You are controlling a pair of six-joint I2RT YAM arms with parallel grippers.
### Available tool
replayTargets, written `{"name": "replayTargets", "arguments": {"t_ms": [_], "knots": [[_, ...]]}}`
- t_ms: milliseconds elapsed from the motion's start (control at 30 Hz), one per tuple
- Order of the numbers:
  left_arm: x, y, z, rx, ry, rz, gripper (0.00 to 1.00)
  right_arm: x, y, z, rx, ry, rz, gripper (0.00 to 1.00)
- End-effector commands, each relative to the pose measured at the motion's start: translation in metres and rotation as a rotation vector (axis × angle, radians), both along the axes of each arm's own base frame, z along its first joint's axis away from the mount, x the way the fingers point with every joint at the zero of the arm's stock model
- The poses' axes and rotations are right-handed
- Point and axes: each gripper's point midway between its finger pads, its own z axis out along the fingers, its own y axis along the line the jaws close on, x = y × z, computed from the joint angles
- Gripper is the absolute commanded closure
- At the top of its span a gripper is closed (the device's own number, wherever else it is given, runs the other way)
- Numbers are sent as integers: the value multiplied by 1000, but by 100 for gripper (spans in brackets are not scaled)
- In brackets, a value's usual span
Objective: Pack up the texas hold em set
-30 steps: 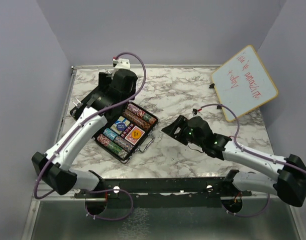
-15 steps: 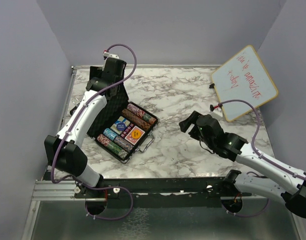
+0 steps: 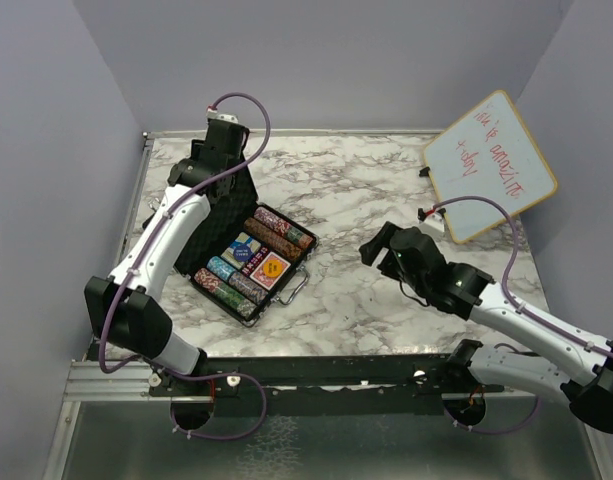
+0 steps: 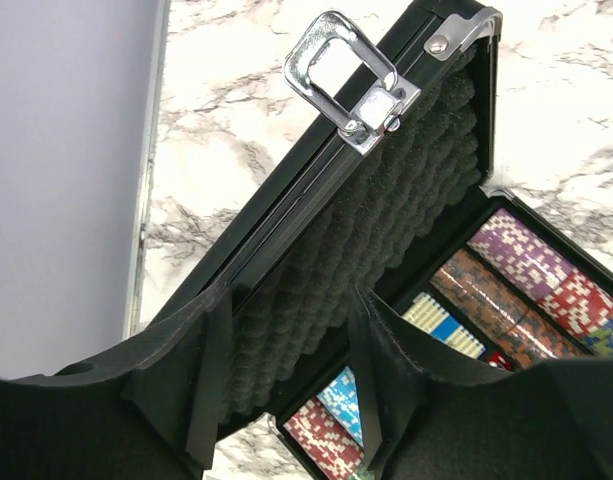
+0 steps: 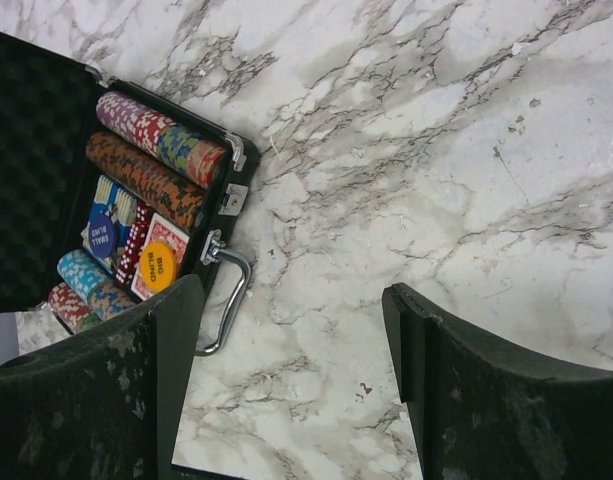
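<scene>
The black case (image 3: 286,293) lies open at the left of the table. Rows of striped chips (image 3: 276,232), card decks and a yellow button (image 3: 273,268) fill its base. Its foam-lined lid (image 3: 218,215) stands nearly upright. My left gripper (image 3: 222,165) is at the lid's top edge. In the left wrist view the left gripper (image 4: 286,330) is closing around the lid (image 4: 386,190), one finger on the outer face side and one on the foam side, below a silver latch (image 4: 351,80). My right gripper (image 3: 377,248) hangs open over bare marble, right of the case handle (image 5: 231,295).
A wood-framed whiteboard (image 3: 491,160) leans at the back right corner. Grey walls close in the left, back and right sides. Bare marble table (image 3: 366,190) lies between the case and the whiteboard. The right wrist view shows the case's chips (image 5: 156,135) at its upper left.
My left arm has swung back to the left and the lid now stands upright, with the left jaws narrowed around it. My right gripper has drawn back to the right, away from the case.
</scene>
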Motion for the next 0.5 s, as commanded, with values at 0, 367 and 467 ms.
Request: {"name": "replayTargets", "arguments": {"t_ms": [0, 367, 467], "knots": [[-28, -45, -34, -221, 148, -144, 49, -4, -15, 4, -6, -2, -44, 21], [-79, -112, -41, -445, 260, -420, 49, -3, -21, 18, -12, -29, -61, 21], [-94, -126, -43, -514, 301, -493, 45, -3, -20, 17, -10, -25, -56, 21]]}}
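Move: The case's lid still stands open at the left hand, its free rim between the half-closed fingers; the lid's middle is about 6 cm back, 1 cm left and 6 cm below. The chip tray lies some 14 cm back and 8 cm right, the case handle about 19 cm back and 17 cm right, both roughly 18 cm below. From the right hand, the lid is around 34 cm left and 7 cm ahead, near hand height. The case's lid is swung over towards its chip tray by the left hand, whose outer finger keeps against the outside of the free rim and pushes it right and back, roughly 10 cm right and 5 cm back, gathering speed at nearly level height. The wrist rolls its left side down and turns clockwise, some 30 degrees in all, while the fingers stay half open around the rim. ##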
